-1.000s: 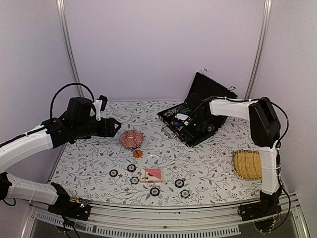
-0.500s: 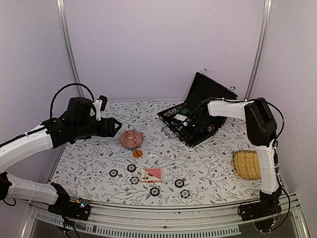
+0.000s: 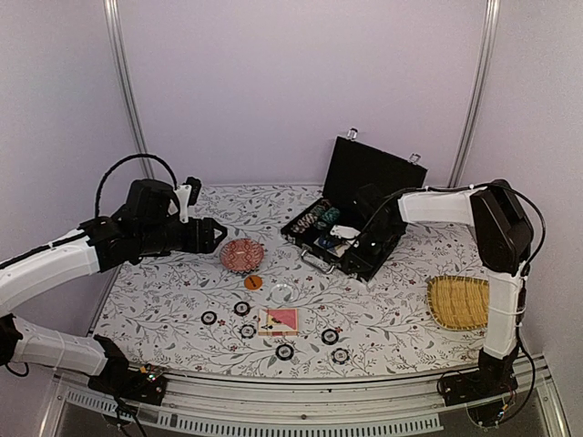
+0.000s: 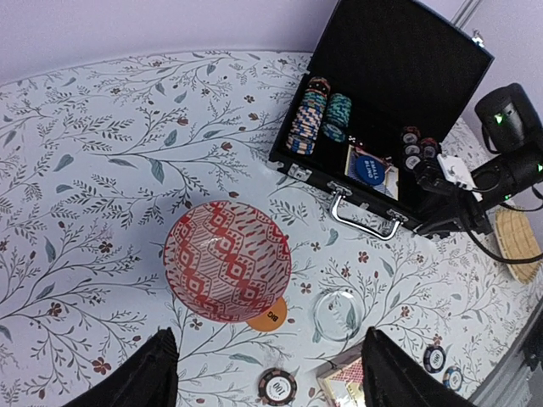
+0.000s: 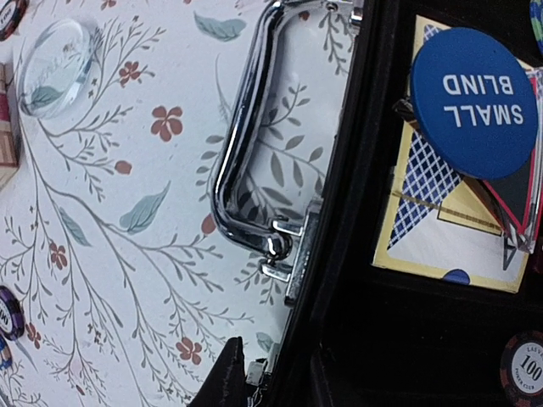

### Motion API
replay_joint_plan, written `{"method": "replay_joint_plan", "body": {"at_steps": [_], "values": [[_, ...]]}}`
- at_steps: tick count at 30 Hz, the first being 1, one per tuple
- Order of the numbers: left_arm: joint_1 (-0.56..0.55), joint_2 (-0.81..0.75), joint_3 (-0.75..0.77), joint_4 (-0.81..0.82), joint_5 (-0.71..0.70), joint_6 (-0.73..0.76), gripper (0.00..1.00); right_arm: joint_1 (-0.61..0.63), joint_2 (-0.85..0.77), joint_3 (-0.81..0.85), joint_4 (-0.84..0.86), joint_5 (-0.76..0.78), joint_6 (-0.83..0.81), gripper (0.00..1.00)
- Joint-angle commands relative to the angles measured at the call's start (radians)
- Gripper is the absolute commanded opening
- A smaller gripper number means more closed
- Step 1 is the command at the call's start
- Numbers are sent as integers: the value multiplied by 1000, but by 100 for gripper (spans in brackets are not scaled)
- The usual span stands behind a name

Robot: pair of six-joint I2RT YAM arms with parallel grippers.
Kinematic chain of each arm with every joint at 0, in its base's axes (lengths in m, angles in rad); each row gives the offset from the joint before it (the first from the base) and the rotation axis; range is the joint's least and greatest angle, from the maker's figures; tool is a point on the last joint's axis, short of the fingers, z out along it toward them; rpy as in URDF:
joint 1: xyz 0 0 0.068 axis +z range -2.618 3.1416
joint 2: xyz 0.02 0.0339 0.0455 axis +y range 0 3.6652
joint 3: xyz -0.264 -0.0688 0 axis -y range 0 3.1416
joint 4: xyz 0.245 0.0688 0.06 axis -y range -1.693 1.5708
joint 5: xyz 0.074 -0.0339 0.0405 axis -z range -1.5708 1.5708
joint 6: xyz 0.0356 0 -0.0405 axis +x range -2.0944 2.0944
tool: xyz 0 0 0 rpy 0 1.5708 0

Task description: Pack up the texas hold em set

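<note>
The black briefcase stands open at the back right, with chip stacks, cards and a blue "small blind" disc inside. My right gripper is shut on its front wall beside the silver handle; one finger is outside the wall and the other inside. Several loose poker chips lie near the front edge around the red-pink card deck. The orange disc lies beside the pink dome. My left gripper hovers open left of the dome, holding nothing.
The pink patterned dome sits mid-table and partly covers the orange disc in the left wrist view. A clear round disc lies just right of the orange one. A yellow woven tray rests at the right edge.
The right gripper has closed on the briefcase's front wall and swung the case round, so its lid now stands more upright and faces forward. The left arm has not moved.
</note>
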Motion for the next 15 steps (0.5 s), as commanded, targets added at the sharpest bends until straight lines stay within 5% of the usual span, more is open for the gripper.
{"method": "replay_joint_plan", "body": {"at_steps": [1, 15], "values": [[-16, 10, 5, 11, -4, 12, 75, 30, -36, -105, -134, -13, -117, 14], [-21, 13, -11, 25, -2, 11, 76, 8, -200, -322, -226, 118, -250, 14]]}}
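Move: The right fingers already grip the poker case's front wall, its front right corner about 2 cm back and 2 cm to the right of them. The chrome handle sits some 8 cm left and 3 cm ahead; the small blind disc on the cards is around 9 cm ahead and 4 cm left. The clear disc lies about 16 cm left, 5 cm back and 3 cm lower. From the left hand the corner is roughly 33 cm right, 3 cm ahead, 18 cm down. Keep the right gripper pinched on the case's front wall near its right corner and drag the case steadily back and to the right across the table, about 7 cm in all, in equal parts. Stay level, letting the wrist turn some 10 degrees counter-clockwise, so the case swings round with the pull. ##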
